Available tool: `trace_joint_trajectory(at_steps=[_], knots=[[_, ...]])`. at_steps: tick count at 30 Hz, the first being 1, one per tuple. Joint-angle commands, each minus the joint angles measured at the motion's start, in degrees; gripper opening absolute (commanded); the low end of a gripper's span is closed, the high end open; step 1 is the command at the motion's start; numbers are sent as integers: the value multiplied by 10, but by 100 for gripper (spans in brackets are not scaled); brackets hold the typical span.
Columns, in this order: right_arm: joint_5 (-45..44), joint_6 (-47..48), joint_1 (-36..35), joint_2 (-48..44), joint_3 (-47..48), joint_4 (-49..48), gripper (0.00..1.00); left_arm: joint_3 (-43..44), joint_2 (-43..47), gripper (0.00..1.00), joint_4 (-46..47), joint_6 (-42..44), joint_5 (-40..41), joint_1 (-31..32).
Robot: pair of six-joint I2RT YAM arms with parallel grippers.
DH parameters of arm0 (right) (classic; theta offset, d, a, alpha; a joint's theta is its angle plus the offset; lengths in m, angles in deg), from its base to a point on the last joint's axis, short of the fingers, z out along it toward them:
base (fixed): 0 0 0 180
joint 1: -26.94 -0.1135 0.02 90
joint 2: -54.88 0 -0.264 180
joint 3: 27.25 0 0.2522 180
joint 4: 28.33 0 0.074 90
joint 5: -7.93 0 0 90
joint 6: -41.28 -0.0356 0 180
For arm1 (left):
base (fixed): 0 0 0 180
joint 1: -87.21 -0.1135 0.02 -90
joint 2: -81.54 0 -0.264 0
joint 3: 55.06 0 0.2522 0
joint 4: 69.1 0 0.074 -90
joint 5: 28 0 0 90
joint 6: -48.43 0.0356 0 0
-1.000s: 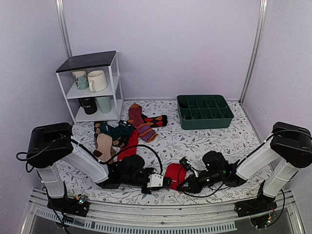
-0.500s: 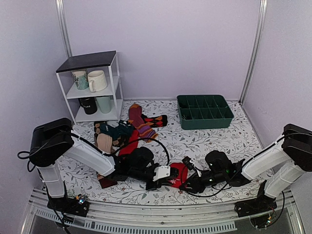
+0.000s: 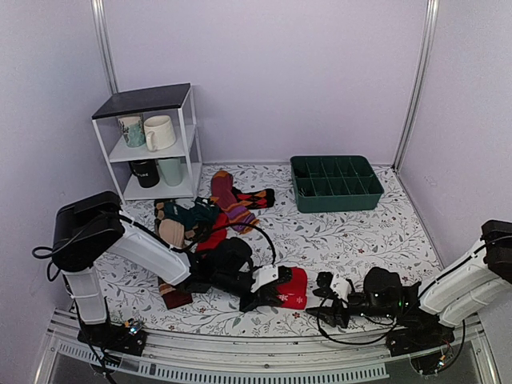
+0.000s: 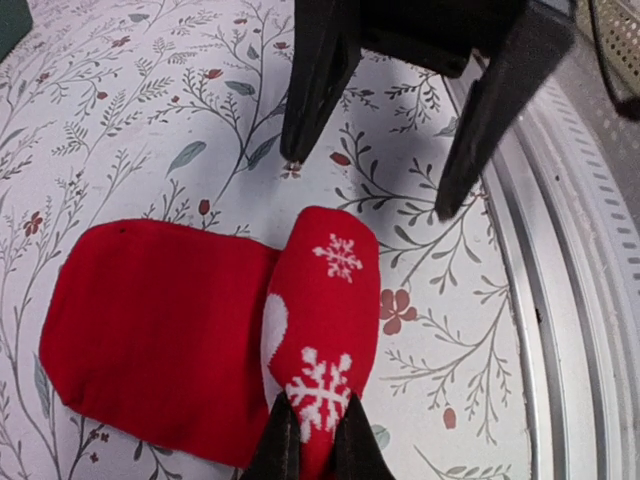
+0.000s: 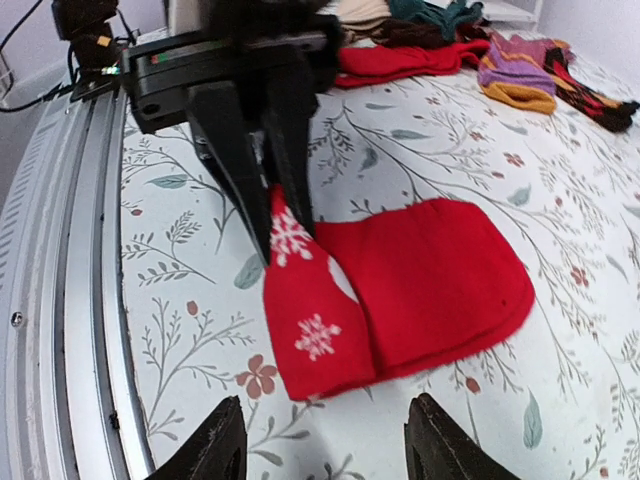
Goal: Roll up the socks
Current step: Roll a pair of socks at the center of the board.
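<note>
The red socks (image 3: 291, 288) with white snowflakes lie folded flat near the table's front edge, a narrow snowflake end (image 4: 330, 300) lapped over the broader red part (image 4: 150, 330). My left gripper (image 4: 311, 452) is shut on that snowflake end, pinching it from the left (image 3: 270, 294). My right gripper (image 5: 325, 455) stands open and apart from the socks (image 5: 420, 280), just to their right (image 3: 322, 298). Nothing is between its fingers (image 5: 220, 445).
A pile of other socks (image 3: 192, 220) lies behind the left arm, with a maroon striped sock (image 3: 232, 204) beside it. A white shelf with mugs (image 3: 152, 144) stands back left, a green compartment tray (image 3: 336, 184) back right. A metal rail (image 3: 240, 352) runs along the front edge.
My right gripper opened, let go of the socks and drew back to the right. My left gripper shut on the snowflake end.
</note>
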Motion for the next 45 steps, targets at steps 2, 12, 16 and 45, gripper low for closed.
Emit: trace_joint_trajectory(at_steps=[2,12,16,45], knots=[[-46,127,-48,65,46,-66,56,-13,-64,0,-154,-16,-16,-4],[-33,134,-54,113,81,-23,55,-6,-72,0,-160,-12,-23,-9],[-68,114,-54,137,85,-22,55,-5,-72,0,-160,-11,-25,-9],[29,-90,8,168,117,121,7,-109,120,33,34,60,138,8]])
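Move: Some 4 cm to the right hand's left, about 2 cm ahead and 3 cm lower, lies the free right end of the rolled edge of the red socks. That end is about 8 cm to the right of the left hand, level with it; the left hand already pinches the roll's other end. The flat part of the socks lies roughly 5 cm beyond the roll. Another red sock lies about 19 cm to the left hand's left and 19 cm ahead. Reaching about 4 cm left and first rising a little, the right hand brings its open fingers to the roll's free end, sinks some 3.5 cm around it while edging forward, then pinches it. Meanwhile the left hand keeps its grip almost still; only once the right has closed does it open partway and pull off to the left, about 3.5 cm. ##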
